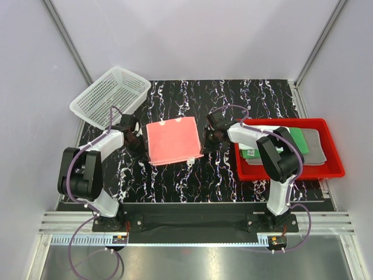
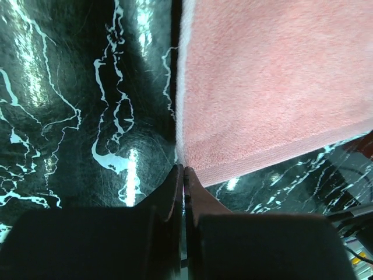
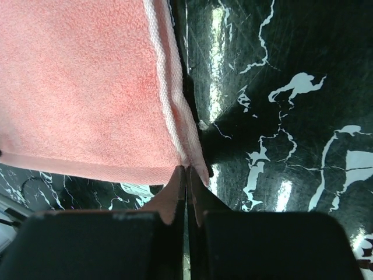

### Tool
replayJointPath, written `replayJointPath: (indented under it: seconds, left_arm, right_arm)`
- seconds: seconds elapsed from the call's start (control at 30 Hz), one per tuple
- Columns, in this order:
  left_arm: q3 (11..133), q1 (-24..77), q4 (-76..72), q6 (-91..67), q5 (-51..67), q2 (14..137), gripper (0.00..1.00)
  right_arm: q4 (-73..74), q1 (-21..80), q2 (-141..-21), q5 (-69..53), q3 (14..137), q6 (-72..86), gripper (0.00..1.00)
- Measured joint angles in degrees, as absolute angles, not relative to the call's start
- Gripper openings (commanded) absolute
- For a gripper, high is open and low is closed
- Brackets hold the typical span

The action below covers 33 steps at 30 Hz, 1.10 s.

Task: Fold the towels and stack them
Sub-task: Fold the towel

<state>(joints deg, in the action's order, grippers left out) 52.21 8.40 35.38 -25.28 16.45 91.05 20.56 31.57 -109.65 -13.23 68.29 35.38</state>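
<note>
A pink towel (image 1: 173, 141) is spread over the middle of the black marbled table (image 1: 175, 181), stretched between both grippers. My left gripper (image 1: 141, 146) is shut on the pink towel's (image 2: 268, 87) left corner, which sits pinched at the fingertips (image 2: 178, 175). My right gripper (image 1: 207, 143) is shut on the pink towel's (image 3: 81, 87) right corner, where the hem runs into the closed jaws. A green towel (image 1: 299, 140) and a grey towel (image 1: 315, 146) lie folded in the red tray (image 1: 291, 172), partly hidden by the right arm.
A white mesh basket (image 1: 111, 96) stands tilted at the table's back left corner. The red tray fills the right side. White walls and metal posts enclose the table.
</note>
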Motion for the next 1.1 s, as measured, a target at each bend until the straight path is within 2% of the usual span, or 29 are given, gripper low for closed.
replayJointPath:
  seconds: [0.3, 0.47, 0.5, 0.57, 0.6, 0.67, 0.83, 1.0, 1.1]
  left_arm:
    - [53.9, 8.4, 35.4, -26.3, 16.3, 86.8, 0.00]
    - [49.6, 8.6, 30.6, -27.8, 17.0, 86.7, 0.01]
    - [48.1, 8.7, 29.8, -28.1, 17.4, 86.7, 0.06]
    - [46.0, 9.1, 29.0, -28.7, 18.2, 86.8, 0.09]
    - [45.3, 9.4, 28.7, -28.9, 18.6, 87.0, 0.17]
    - [44.6, 9.6, 28.4, -29.0, 19.1, 87.2, 0.24]
    - [45.2, 9.6, 29.5, -28.6, 18.5, 87.1, 0.42]
    - [53.0, 8.9, 34.9, -26.3, 15.9, 87.2, 0.48]
    - [61.4, 7.4, 36.4, -23.9, 15.6, 88.7, 0.49]
  right_arm:
    - [23.3, 31.6, -105.1, -10.9, 69.5, 34.2, 0.00]
    - [22.3, 31.6, -104.7, -9.0, 68.4, 33.7, 0.00]
    - [22.0, 31.6, -104.8, -8.8, 67.8, 33.7, 0.00]
    - [21.5, 31.6, -105.1, -8.6, 66.6, 33.6, 0.00]
    - [21.2, 31.6, -105.3, -8.6, 66.1, 33.6, 0.00]
    - [20.6, 31.6, -106.0, -8.4, 65.3, 33.6, 0.00]
    - [19.2, 31.6, -106.1, -8.5, 64.5, 33.4, 0.13]
    - [20.3, 31.6, -105.3, -7.5, 64.3, 33.0, 0.24]
    - [21.5, 31.6, -105.1, -6.3, 64.3, 32.4, 0.25]
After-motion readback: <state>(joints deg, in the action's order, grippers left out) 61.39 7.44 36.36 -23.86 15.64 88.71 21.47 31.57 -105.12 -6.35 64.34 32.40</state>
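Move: The left gripper is shut on the pink towel's near left corner, the towel's middle lying about 9 cm ahead and 10 cm to the right. The right gripper is shut on its near right corner, with the middle some 6 cm ahead and 12 cm left. From the right hand, the white tag is about 5 cm left and 2 cm back; the red bin's middle is some 33 cm right and 2 cm ahead, slightly lower. Raise both gripped towel corners about 3 cm, then lower them again while easing both hands a couple of centimetres to the right, the left one also slightly back. Open the left fingers about halfway to let go of the corner, then take that gripper up and forward some 6 cm each way along the towel's left edge; keep the right hand low at its corner and part its fingers about a quarter. ##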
